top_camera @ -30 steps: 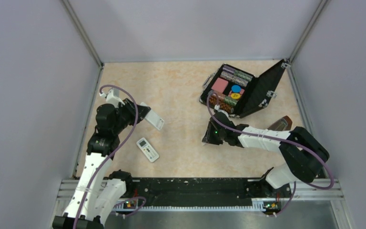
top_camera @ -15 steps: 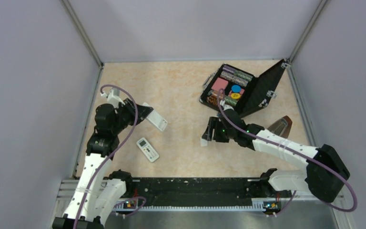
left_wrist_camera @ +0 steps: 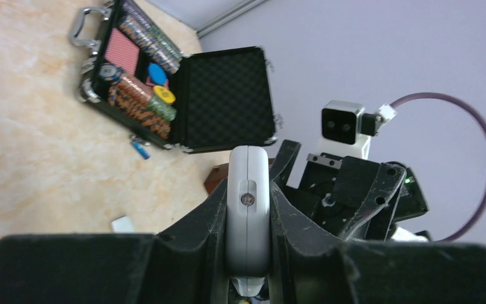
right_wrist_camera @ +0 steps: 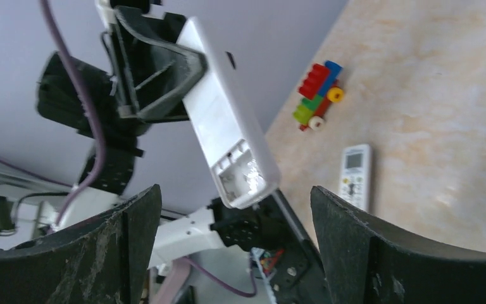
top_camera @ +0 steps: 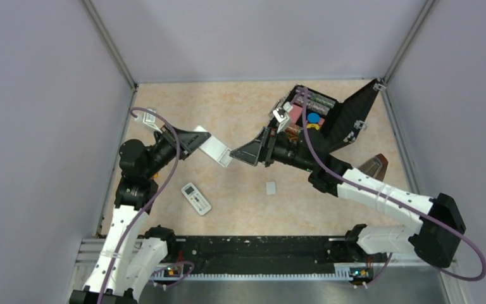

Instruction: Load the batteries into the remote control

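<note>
The remote control [top_camera: 214,148] hangs in the air, edge-on in the left wrist view [left_wrist_camera: 248,209], with my left gripper [top_camera: 193,140] [left_wrist_camera: 248,190] shut on its sides. Seen from the right wrist, its plain white back [right_wrist_camera: 224,126] faces the camera, and the battery compartment [right_wrist_camera: 243,178] at its free end is uncovered and bare. My right gripper [top_camera: 247,154] [right_wrist_camera: 247,253] stands open, just off that free end, with nothing between its fingers. One small blue battery [left_wrist_camera: 141,149] lies on the table by the case. A small white cover [top_camera: 271,187] [left_wrist_camera: 124,224] lies flat on the table.
An open black case [top_camera: 345,120] [left_wrist_camera: 221,95] of poker chips stands at the back right. A second white remote with a display [top_camera: 195,198] [right_wrist_camera: 356,174] lies near the left arm. A toy of coloured bricks [right_wrist_camera: 318,95] sits on the table, and a brown object [top_camera: 372,166] lies at the right.
My right gripper has lifted off the table, opened and swung left to the remote, leaving the white cover lying there. The left arm has carried the remote to the right.
</note>
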`<action>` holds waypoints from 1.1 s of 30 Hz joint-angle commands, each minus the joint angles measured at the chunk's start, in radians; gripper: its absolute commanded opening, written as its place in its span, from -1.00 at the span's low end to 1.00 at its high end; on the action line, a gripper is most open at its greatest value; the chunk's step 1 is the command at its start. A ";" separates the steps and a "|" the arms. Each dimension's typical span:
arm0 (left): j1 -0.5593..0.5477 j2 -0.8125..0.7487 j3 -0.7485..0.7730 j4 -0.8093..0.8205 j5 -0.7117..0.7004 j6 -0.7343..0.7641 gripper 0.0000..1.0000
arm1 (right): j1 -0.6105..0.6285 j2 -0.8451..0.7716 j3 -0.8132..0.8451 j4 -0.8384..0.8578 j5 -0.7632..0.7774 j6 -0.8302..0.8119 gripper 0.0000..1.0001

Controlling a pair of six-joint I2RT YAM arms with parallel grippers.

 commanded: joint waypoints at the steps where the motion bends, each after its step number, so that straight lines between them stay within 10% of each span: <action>1: -0.014 -0.024 -0.022 0.214 0.012 -0.213 -1.00 | 0.043 0.053 0.061 0.221 -0.004 0.143 0.71; 7: -0.049 -0.025 -0.030 0.263 -0.030 -0.317 -1.00 | 0.050 0.096 0.082 0.308 -0.020 0.244 0.57; 18: -0.089 -0.004 -0.023 0.305 -0.027 -0.346 -1.00 | 0.054 0.140 0.081 0.412 -0.049 0.334 -0.57; 27: -0.088 -0.019 0.085 0.082 0.003 -0.150 -0.02 | 0.026 0.121 0.062 0.362 -0.107 0.328 -0.95; 33: -0.087 0.008 0.140 0.030 0.102 -0.091 -0.07 | -0.022 0.110 0.065 0.326 -0.197 0.331 -0.96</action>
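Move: Just off the right fingertips, the free, battery-bay end of the remote control hangs about 6 cm to the right hand's left, straight ahead 0 cm and some 2 cm lower. That end lies from the left hand, which holds the remote, about 5 cm back, 8 cm right and 3 cm below. On the table about 28 cm below the right hand, the battery cover is 2 cm ahead and 10 cm right, the other remote 3 cm back and 22 cm left, and the batteries 17 cm ahead and 19 cm right. Rising about 5 cm and reaching nearly 4 cm left with a roll of some 20 degrees, the right hand brings its open fingers around the remote's free end and pinches it shut. Meanwhile the left lifts the remote about 5 cm, easing right and back and rolling its right side up; once the right has closed, it opens its fingers, rolls partway back and starts to draw away backwards. ##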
